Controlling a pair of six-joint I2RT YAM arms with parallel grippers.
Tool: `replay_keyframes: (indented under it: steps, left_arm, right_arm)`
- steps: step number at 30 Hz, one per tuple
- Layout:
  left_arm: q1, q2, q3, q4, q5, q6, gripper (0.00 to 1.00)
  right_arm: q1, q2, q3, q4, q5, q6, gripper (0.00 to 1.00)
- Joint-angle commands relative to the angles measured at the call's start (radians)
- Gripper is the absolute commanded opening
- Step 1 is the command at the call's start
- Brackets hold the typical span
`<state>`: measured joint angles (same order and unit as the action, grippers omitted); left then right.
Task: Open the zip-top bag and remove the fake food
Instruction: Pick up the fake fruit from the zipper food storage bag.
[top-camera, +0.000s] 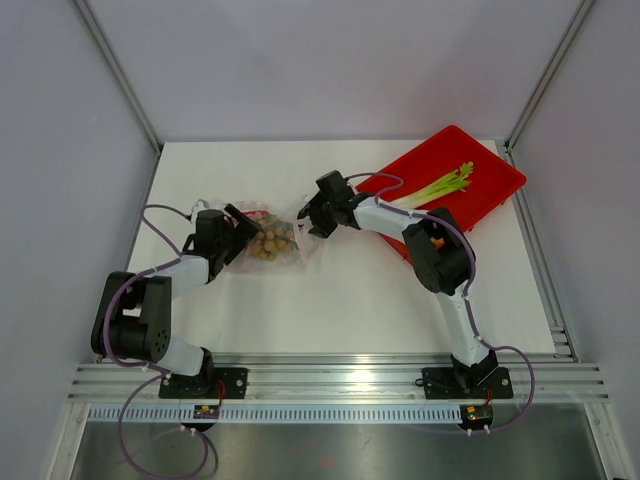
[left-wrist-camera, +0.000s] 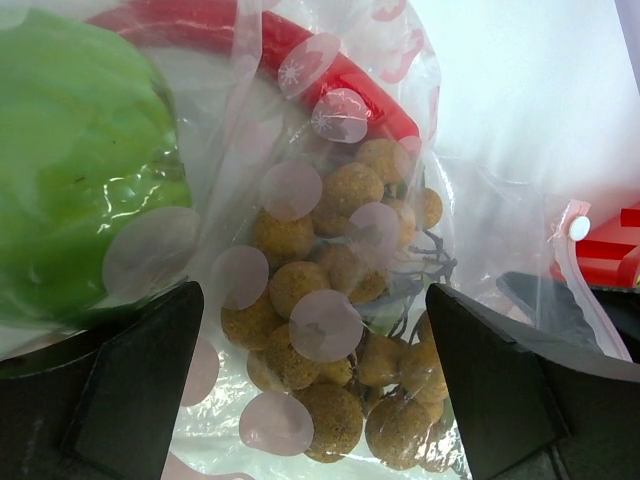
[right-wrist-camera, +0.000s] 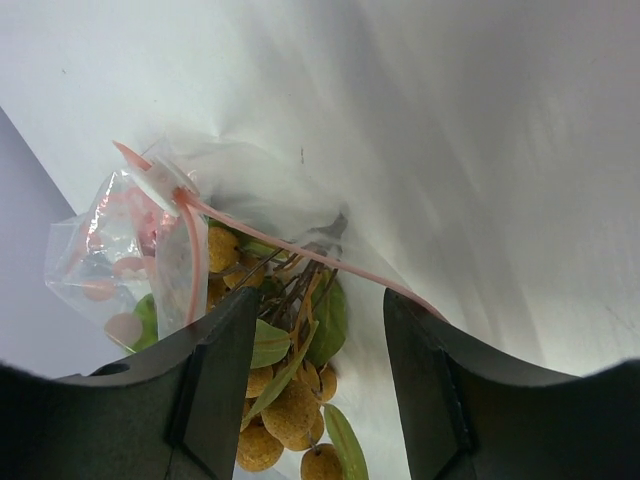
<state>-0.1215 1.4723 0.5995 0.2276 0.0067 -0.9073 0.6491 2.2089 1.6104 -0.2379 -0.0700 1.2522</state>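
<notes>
The clear zip-top bag lies mid-table between my two grippers. My left gripper is open wide at the bag's left end. In the left wrist view its fingers straddle the bag over a cluster of tan balls, beside a green round fruit and a red piece. My right gripper is open at the bag's mouth. The pink zip strip gapes, with tan balls and green leaves between the fingers. A celery stalk lies outside the bag.
The celery rests in a red rectangular tray at the back right corner of the white table. The right arm's elbow overlaps the tray's near edge. Grey walls close in the sides and back.
</notes>
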Motion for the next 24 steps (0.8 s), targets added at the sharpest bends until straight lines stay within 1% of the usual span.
replay_keyframes:
  steps: [1,7,9,10,13,14,16,19,21,24]
  left_arm:
    - [0.014,0.003,-0.004,0.022,0.03,-0.001,0.97]
    - [0.042,0.045,0.008,0.016,0.07,0.005,0.97]
    - [0.068,0.052,0.006,0.019,0.134,0.001,0.97]
    - [0.095,0.059,0.003,0.022,0.178,-0.004,0.97]
    - [0.109,0.056,-0.018,0.05,0.184,-0.012,0.97]
    - [0.111,0.056,-0.017,0.047,0.188,-0.007,0.97]
    - [0.109,0.054,-0.021,0.053,0.208,-0.002,0.97]
    - [0.111,0.056,-0.026,0.064,0.213,0.002,0.97]
    - [0.111,0.059,-0.027,0.067,0.214,0.007,0.97]
    - [0.112,0.059,-0.024,0.044,0.191,0.007,0.97]
  right_arm:
    - [0.017,0.041,0.072,-0.052,-0.01,0.019,0.6]
    - [0.034,0.09,0.149,-0.089,-0.023,0.015,0.6]
    - [0.037,0.129,0.201,-0.093,-0.054,0.009,0.59]
    - [0.041,0.141,0.244,-0.125,-0.072,0.007,0.59]
    - [0.05,0.17,0.292,-0.146,-0.062,-0.002,0.58]
    - [0.049,0.178,0.293,-0.141,-0.062,-0.002,0.57]
    - [0.049,0.186,0.293,-0.129,-0.07,0.001,0.48]
    - [0.05,0.221,0.324,-0.124,-0.089,0.001,0.45]
    - [0.049,0.265,0.391,-0.165,-0.117,-0.008,0.39]
    - [0.049,0.287,0.422,-0.184,-0.125,-0.014,0.37]
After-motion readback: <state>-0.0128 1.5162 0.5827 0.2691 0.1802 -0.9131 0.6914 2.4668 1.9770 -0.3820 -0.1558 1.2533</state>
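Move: The brown fruit bunch lies inside the bag, about 9 cm to the right hand's left, 4 cm back and 3 cm lower. The zipper edge of the open mouth is just 2 cm to that hand's left and 3 cm back, by its fingertips; the red pepper stands some 12 cm left and 3 cm ahead. From the left hand, spread over the closed end, the bunch is roughly 6 cm to the right, level ahead, and 3 cm below. Towards the brown bunch's stem and leaves, the right fingers slide deeper in through the bag's mouth, under its upper lip, going about 5.5 cm left and 2 cm down, then narrow to roughly two-thirds of their starting gap around the leafy end. The left hand stays wide open over the bag, shifting about a centimetre left and down with a slight roll. ##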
